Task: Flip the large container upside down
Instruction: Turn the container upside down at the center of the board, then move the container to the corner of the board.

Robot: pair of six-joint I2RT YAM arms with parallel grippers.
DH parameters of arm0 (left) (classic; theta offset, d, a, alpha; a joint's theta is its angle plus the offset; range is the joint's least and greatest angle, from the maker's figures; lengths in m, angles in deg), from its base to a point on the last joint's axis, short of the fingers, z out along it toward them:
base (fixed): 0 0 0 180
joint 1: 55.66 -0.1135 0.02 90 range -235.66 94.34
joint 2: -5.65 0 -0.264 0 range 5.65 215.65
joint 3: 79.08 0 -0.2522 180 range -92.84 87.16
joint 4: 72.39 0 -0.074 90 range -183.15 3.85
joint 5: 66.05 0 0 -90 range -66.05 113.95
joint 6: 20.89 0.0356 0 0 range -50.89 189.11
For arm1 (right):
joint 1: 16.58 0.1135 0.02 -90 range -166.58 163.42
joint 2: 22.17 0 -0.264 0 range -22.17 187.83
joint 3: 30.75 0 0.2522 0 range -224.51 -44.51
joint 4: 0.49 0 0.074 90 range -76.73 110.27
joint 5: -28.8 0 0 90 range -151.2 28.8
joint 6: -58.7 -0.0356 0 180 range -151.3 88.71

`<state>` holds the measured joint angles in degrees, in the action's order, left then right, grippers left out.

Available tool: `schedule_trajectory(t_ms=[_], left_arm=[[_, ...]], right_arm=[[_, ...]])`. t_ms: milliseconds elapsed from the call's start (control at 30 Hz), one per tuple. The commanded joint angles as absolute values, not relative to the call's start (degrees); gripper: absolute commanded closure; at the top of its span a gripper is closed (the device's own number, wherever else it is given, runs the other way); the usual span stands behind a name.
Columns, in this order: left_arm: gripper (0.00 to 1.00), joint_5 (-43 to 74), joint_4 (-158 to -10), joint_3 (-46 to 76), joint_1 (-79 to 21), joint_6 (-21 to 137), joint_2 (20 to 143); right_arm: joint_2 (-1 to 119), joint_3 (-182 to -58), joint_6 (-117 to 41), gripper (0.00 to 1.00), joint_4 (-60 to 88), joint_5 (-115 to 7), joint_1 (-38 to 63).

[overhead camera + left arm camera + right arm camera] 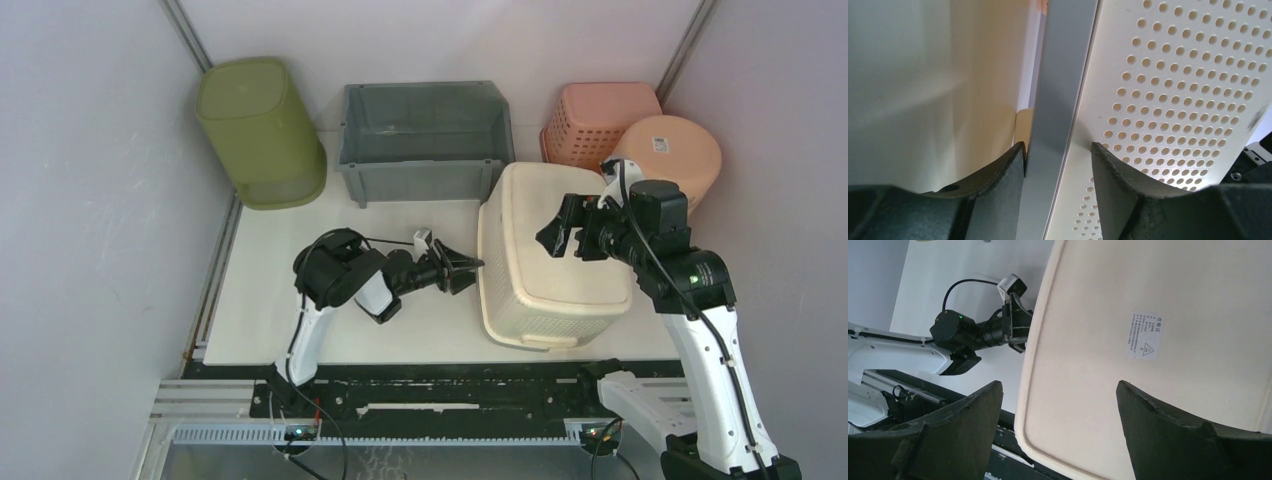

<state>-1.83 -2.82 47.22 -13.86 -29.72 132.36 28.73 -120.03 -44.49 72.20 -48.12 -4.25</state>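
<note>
The large container [555,290], a cream perforated basket, lies on the table with its flat base up and its rim down. My left gripper [468,268] is at its left side. In the left wrist view this gripper [1058,150] stands open astride a grey-shaded band of the rim [1058,75]. One finger touches the band and the other is apart from it, beside the perforated wall [1173,90]. My right gripper [552,238] hovers above the base, open. In its own view the gripper [1058,407] has mostly the labelled base [1088,365] below it.
A green bin [262,130] stands at the back left and a grey crate [420,165] at the back middle. A pink basket [600,115] and a peach tub [675,150] are at the back right, close behind the right arm. Walls close in on both sides.
</note>
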Motion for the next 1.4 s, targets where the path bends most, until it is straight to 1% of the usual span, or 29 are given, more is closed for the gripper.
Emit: schedule_trajectory(t_ms=[0,167,333,433,533,633,800,967,1133,1267,1367], left_arm=[[0.46,-3.29,-0.16,46.16,-14.98,-27.62,132.85],[0.46,-3.55,-3.34,46.75,-15.60,-25.13,132.36],[0.45,-2.94,-13.74,47.54,-15.93,-17.63,128.64],[0.46,-2.48,-16.58,48.45,-16.31,-15.91,127.16],[0.46,-2.42,-19.15,49.60,-16.46,-14.45,125.58],[0.46,-1.92,-25.33,50.86,-16.43,-11.51,122.83],[0.46,-0.72,-38.25,51.23,-16.46,-3.62,116.59],[0.46,2.66,-56.67,49.88,-16.41,6.76,108.19],[0.47,7.04,-71.94,49.16,-16.46,14.66,98.45],[0.46,9.21,-80.05,49.24,-16.50,18.02,90.94],[0.46,9.43,-83.81,48.96,-16.88,19.26,86.40]], right_arm=[[27.77,-119.29,-45.16,0.08,69.22,-46.88,-4.64],[27.63,-118.91,-45.49,0.08,69.04,-46.74,-4.64],[27.65,-118.19,-45.81,0.08,68.48,-46.18,-4.68],[27.58,-117.95,-45.84,0.08,68.50,-46.23,-4.63],[27.72,-117.36,-45.93,0.08,68.46,-48.00,-4.63],[28.82,-116.13,-46.47,0.08,67.37,-49.71,-4.63],[31.66,-112.22,-47.96,0.08,64.00,-49.67,-4.64],[32.11,-109.98,-48.32,0.08,62.09,-49.04,-4.63],[31.81,-109.59,-47.92,0.09,61.89,-48.70,-4.63],[30.86,-108.36,-48.76,0.10,59.46,-45.30,-4.28],[31.36,-108.18,-49.13,0.10,59.01,-46.43,-2.64]])
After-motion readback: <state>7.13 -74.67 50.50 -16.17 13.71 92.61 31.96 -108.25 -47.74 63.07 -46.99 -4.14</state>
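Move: Between the left fingertips is the raised left rim of the upside-down cream container, whose middle lies about 16 cm to that hand's right, roughly level fore-and-aft and 5 cm higher. The grey bin stands some 27 cm ahead of the left hand and 12 cm to its left. From the open right hand the container's middle is about 4 cm ahead, 1 cm left and 18 cm down; the orange bucket is roughly 19 cm ahead and 20 cm right. Lowering the container's left rim by about 4 cm, the left hand then comes free of it, backing off some 9 cm to the left and a little towards its base while rolling about 45 degrees, its finger gap unchanged. Meanwhile the right hand, still wide open, sinks about 6 cm, mostly late, over the upturned bottom, easing slightly forward; whether it touches can't be seen. ##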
